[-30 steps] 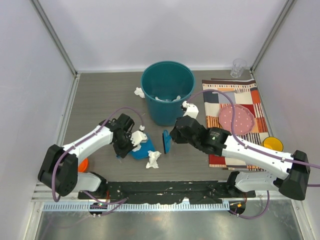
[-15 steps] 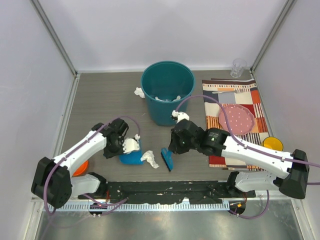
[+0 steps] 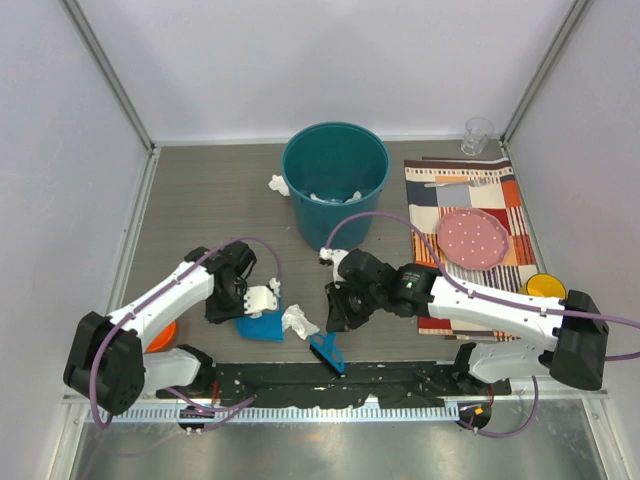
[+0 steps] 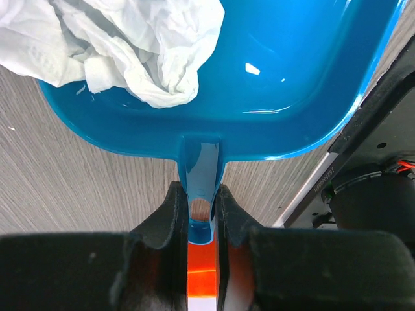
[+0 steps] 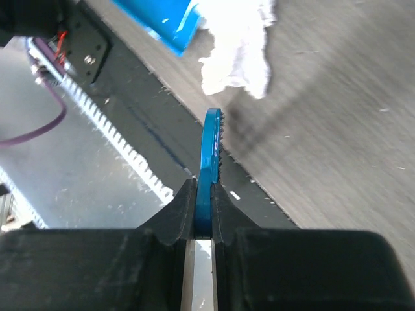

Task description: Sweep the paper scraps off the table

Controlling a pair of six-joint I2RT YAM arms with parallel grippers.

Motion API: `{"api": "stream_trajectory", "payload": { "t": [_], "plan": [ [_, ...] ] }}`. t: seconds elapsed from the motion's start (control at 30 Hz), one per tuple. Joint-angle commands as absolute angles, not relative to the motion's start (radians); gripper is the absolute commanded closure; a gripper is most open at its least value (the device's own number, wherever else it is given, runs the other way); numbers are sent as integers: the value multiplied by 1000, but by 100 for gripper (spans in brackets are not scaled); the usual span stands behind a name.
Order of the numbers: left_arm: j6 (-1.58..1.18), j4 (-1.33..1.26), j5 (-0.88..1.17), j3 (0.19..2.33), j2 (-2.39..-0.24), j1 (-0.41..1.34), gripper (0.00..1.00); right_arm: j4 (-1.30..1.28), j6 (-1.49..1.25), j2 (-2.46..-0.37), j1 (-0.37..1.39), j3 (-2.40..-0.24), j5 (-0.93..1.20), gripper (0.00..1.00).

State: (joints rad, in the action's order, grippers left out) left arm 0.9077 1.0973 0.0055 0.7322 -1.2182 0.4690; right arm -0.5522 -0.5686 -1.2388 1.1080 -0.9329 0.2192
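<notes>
My left gripper [image 3: 243, 312] [image 4: 200, 194] is shut on the handle of a blue dustpan [image 3: 263, 326] [image 4: 292, 78], which lies flat on the table [image 3: 210, 200]. A crumpled white paper scrap [image 4: 130, 45] [image 3: 262, 297] rests in the pan. Another scrap [image 3: 299, 320] [image 5: 237, 45] lies on the table at the pan's right edge. My right gripper [image 3: 334, 318] [image 5: 204, 188] is shut on a blue brush [image 3: 328, 353] [image 5: 211, 149], which stands just right of that scrap near the front rail. One more scrap [image 3: 278, 184] lies left of the teal bin [image 3: 335, 215], and white paper shows inside it.
A striped placemat [image 3: 430, 205] at the right carries a pink plate [image 3: 472, 237] and a fork [image 3: 460, 182]. A yellow bowl [image 3: 545, 288] sits beside it, a glass [image 3: 477, 134] at the back right. An orange object [image 3: 166, 330] lies under the left arm. The black front rail [image 3: 300, 378] borders the brush.
The right arm came toward the front edge. The dustpan slid down and left with its wad. The brush swung from beside the bin to the front rail, and the loose scrap shifted slightly.
</notes>
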Motion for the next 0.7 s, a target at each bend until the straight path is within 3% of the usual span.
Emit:
{"api": "stream_trajectory", "payload": {
  "t": [0.0,0.27,0.4,0.67],
  "plan": [
    [945,1123,49,773,-1224,466,100,-555,-554,-1220,1043,-963,108,99],
    [962,1118,15,781,-1262,466,100,-624,-587,-1275,1000,-997,129,99],
    [994,1123,-41,805,-1296,465,100,-508,-604,-1337,1000,-986,192,99],
    [1003,1088,-66,822,-1385,465,100,-419,-592,-1465,1000,-1101,17,99]
  ]
}}
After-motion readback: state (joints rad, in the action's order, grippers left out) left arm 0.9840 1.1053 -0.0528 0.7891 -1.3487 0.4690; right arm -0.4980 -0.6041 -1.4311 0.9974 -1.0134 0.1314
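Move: From the right hand, which already holds the brush, the loose paper scrap lies about 7 cm to the left, 3 cm ahead and 11 cm below. At about that same depth, the dustpan is some 15 cm left and 2 cm ahead, with the gathered scraps at its far side, roughly 15 cm left and 7 cm ahead. From the left hand on the dustpan's handle, the loose scrap is about 17 cm right, 1 cm back and 3 cm below. Right hand swings the brush 6 cm forward, then left and down, pushing the loose scrap towards the dustpan. ##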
